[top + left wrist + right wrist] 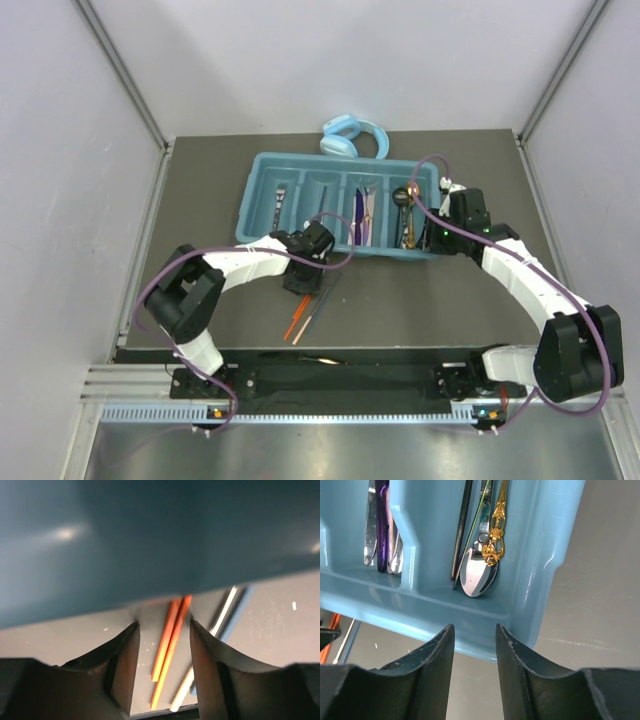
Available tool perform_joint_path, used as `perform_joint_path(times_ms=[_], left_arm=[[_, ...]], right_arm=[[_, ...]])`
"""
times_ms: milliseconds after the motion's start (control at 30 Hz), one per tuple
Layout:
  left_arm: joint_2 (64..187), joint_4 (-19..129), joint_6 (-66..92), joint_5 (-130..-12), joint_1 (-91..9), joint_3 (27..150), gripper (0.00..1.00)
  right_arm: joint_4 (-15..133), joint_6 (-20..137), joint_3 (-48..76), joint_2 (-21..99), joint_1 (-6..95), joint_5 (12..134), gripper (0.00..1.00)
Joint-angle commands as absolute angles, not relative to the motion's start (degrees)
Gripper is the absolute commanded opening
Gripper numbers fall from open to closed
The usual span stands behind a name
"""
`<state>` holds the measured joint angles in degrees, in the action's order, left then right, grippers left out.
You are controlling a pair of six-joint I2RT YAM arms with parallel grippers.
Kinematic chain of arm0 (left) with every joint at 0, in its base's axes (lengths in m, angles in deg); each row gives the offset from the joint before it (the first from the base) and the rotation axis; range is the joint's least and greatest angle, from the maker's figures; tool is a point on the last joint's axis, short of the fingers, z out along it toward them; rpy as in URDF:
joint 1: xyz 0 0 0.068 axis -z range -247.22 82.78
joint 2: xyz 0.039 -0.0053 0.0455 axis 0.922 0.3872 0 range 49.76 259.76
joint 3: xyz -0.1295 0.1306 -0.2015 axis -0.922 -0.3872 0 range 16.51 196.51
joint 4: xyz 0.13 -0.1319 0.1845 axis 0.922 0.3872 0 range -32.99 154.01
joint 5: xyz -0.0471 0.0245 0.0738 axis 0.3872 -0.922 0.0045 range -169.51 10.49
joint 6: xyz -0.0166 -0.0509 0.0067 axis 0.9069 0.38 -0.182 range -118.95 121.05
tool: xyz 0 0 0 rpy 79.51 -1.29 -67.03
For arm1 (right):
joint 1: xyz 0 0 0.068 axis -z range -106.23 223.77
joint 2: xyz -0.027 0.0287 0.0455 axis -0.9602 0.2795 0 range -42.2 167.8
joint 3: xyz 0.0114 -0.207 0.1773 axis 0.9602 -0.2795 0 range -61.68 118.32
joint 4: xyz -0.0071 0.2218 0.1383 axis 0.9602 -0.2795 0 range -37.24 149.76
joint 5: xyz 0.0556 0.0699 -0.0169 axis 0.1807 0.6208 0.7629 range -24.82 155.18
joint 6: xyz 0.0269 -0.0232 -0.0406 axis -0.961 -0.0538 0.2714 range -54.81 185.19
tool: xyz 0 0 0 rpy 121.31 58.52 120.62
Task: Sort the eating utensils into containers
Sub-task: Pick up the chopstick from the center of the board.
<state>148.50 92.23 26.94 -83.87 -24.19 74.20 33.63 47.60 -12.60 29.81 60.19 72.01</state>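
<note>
The teal tray (262, 200) lies across the middle of the table; its compartments hold a fork (281, 198), purple and silver pieces (362, 215) and spoons (405, 215). Two orange chopsticks (298, 318) lie on the table in front of it, with a thin silver utensil (318, 304) beside them. My left gripper (303, 275) hangs low at the tray's near wall (150, 540). It is open, and the chopsticks (170, 640) lie loose between its fingers. My right gripper (436, 232) is open and empty at the tray's near right corner (485, 625), just short of a silver spoon (477, 577) and a gold handle (496, 530).
Light blue headphones (355, 138) lie behind the tray at the back. Grey walls close in the table on the left, right and rear. The silver utensil (225, 612) and a blue strip (241, 605) lie just right of my left fingers.
</note>
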Motion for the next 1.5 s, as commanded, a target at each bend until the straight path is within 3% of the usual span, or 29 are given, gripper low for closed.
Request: perform_joint_path(times_ms=[0, 100, 167, 233, 300, 433, 633, 833, 1100, 1467], left_arm=[[154.79, 91.37, 31.63, -80.64, -24.77, 66.08, 0.49], [153.91, 90.93, 32.51, -80.13, -24.77, 64.76, 0.47], [153.56, 91.28, 32.96, -79.86, -24.68, 64.32, 0.40], [152.95, 92.25, 33.22, -79.78, -24.68, 64.06, 0.31], [152.25, 93.12, 33.40, -79.78, -24.50, 63.88, 0.10], [148.74, 96.02, 34.36, -77.41, -23.63, 64.06, 0.00], [141.80, 101.29, 36.56, -77.22, -23.01, 66.86, 0.00], [135.73, 113.33, 40.34, -86.62, -23.01, 73.71, 0.00], [134.41, 115.27, 41.66, -89.00, -23.10, 75.57, 0.00], [132.55, 130.30, 38.77, -95.51, -23.18, 100.34, 0.00]], right_arm=[[33.13, 48.22, -13.34, 28.64, 60.76, 72.48, 0.39], [33.31, 48.14, -13.42, 28.64, 60.85, 72.83, 0.39], [33.31, 48.14, -13.42, 28.64, 60.94, 72.83, 0.39], [33.22, 48.14, -13.51, 28.56, 60.85, 72.74, 0.39], [33.31, 48.14, -13.51, 28.47, 60.85, 72.74, 0.39], [33.31, 48.05, -13.25, 28.99, 60.85, 72.83, 0.39], [33.49, 48.14, -12.98, 29.61, 60.85, 72.83, 0.39], [33.66, 48.14, -13.16, 29.70, 60.94, 72.74, 0.39], [33.49, 48.14, -12.72, 29.79, 61.03, 72.83, 0.39], [33.84, 48.14, -12.90, 30.40, 61.03, 73.27, 0.38]])
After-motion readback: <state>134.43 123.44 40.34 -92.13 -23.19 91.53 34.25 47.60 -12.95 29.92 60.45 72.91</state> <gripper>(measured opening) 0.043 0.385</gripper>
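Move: The two orange chopsticks lie side by side between the left hand's open fingertips, their middle about 2 cm back and 1 cm below. The white chopstick's middle is some 4 cm back and 2 cm right, the blue one's 1 cm back and 4 cm right; the tray's middle is about 17 cm ahead and 6 cm right. From the idle right hand the orange pair lies roughly 8 cm back, 22 cm left and 11 cm below. One orange chopstick gets pinched as the left fingers shut on it at table height. The hand then draws it back about 6 cm, rising a little, shifts some 4 cm left, and finally climbs quickly to about 14 cm up while coming forward again, turning about 15 degrees counter-clockwise and keeping its grip. ##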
